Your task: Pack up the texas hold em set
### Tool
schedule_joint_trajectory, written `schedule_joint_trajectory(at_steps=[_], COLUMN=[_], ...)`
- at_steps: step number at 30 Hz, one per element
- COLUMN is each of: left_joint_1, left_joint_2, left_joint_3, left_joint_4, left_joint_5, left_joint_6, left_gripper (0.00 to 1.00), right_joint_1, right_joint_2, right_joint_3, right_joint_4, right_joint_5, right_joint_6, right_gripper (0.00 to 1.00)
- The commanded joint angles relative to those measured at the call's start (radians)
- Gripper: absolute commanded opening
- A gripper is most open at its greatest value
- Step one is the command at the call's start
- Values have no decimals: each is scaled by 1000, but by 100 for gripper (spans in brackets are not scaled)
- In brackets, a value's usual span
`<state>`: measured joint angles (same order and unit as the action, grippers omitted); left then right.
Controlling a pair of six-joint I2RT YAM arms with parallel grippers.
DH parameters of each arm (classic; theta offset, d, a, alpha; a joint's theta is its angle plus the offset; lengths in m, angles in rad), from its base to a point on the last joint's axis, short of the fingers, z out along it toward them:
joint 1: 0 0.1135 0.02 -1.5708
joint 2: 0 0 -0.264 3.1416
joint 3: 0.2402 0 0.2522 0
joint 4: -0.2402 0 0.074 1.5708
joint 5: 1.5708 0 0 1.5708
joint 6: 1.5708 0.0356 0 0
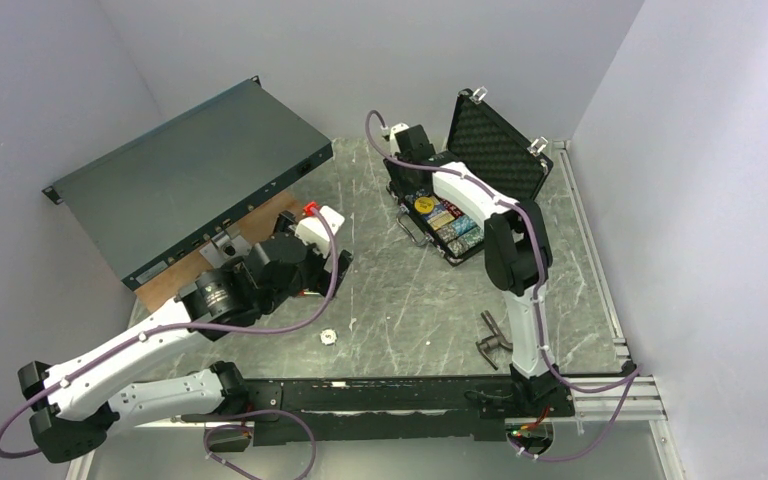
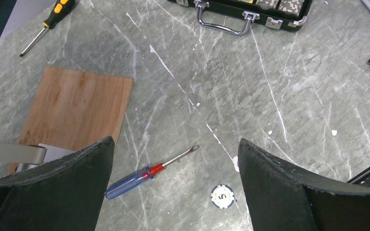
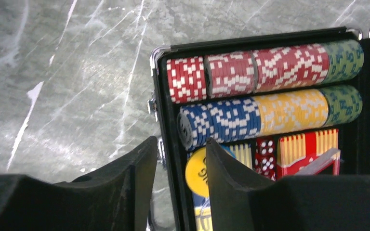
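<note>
The black briefcase of the texas hold em set lies open at the back right, its foam lid raised. Rows of red, blue, yellow and green chips fill it, with red dice and a red-yellow card deck below. My right gripper is open and straddles the case's left wall. A yellow disc lies in the case beside its right finger. A loose white-blue chip rests on the table under my open left gripper.
A blue-red screwdriver lies next to the loose chip, and a yellow-black one farther off. The wooden board and a grey rack unit fill the left. A dark hammer-like tool lies near the right arm's base.
</note>
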<state>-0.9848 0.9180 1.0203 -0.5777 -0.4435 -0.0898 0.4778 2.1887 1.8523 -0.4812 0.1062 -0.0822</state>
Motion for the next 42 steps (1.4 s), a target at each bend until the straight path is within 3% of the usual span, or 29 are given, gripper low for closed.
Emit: schedule_joint_trajectory(at_steps=[1, 8, 17, 25, 36, 42], left_joint_1=[4, 1, -16, -46, -54, -43], left_joint_2=[14, 83, 133, 245, 387, 432], left_joint_3=[2, -51, -323, -380, -337, -310], left_joint_4=[38, 43, 33, -4, 3, -2], left_joint_5=[-3, 106, 255, 227, 187, 171], left_joint_6=[-9, -137, -463, -612, -595, -566], left_gripper=[99, 99, 95, 97, 76, 73], right_joint_1=[6, 7, 7, 8, 8, 6], right_joint_2=[-182, -585, -979, -1059, -1075, -1060], right_joint_3=[-84, -581, -948, -1000, -1060, -1056], right_joint_4=[0, 160, 203, 243, 271, 269], right_joint_5=[-1, -115, -221, -290, -315, -316], right_joint_6=[149, 309, 411, 447, 470, 467], right_gripper=[45, 63, 71, 73, 74, 74])
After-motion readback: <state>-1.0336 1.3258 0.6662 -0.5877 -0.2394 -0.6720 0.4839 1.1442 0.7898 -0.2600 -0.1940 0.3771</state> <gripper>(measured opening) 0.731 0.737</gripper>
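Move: The last loose chip lies about 7 cm back of the left hand, straight in line sideways, some 26 cm below. The blue-red screwdriver sits about 3 cm ahead and 8 cm left of that hand, the open case 25 cm ahead and 26 cm right, both far below. From the right hand the chip is about 35 cm back, 18 cm left and 9 cm lower. The case's middle is 3 cm back and 8 cm right of the right hand, the yellow disc 3 cm back and 3 cm right, both just below. The loose chip is what the wide-open left hand drops to: about 25 cm down and 8 cm back, fingers tipping some 40 degrees towards the table and starting to close around the chip without gripping it. The right hand backs away from the case about 23 cm, rising some 6 cm, rolling its left side up and opening wider. ##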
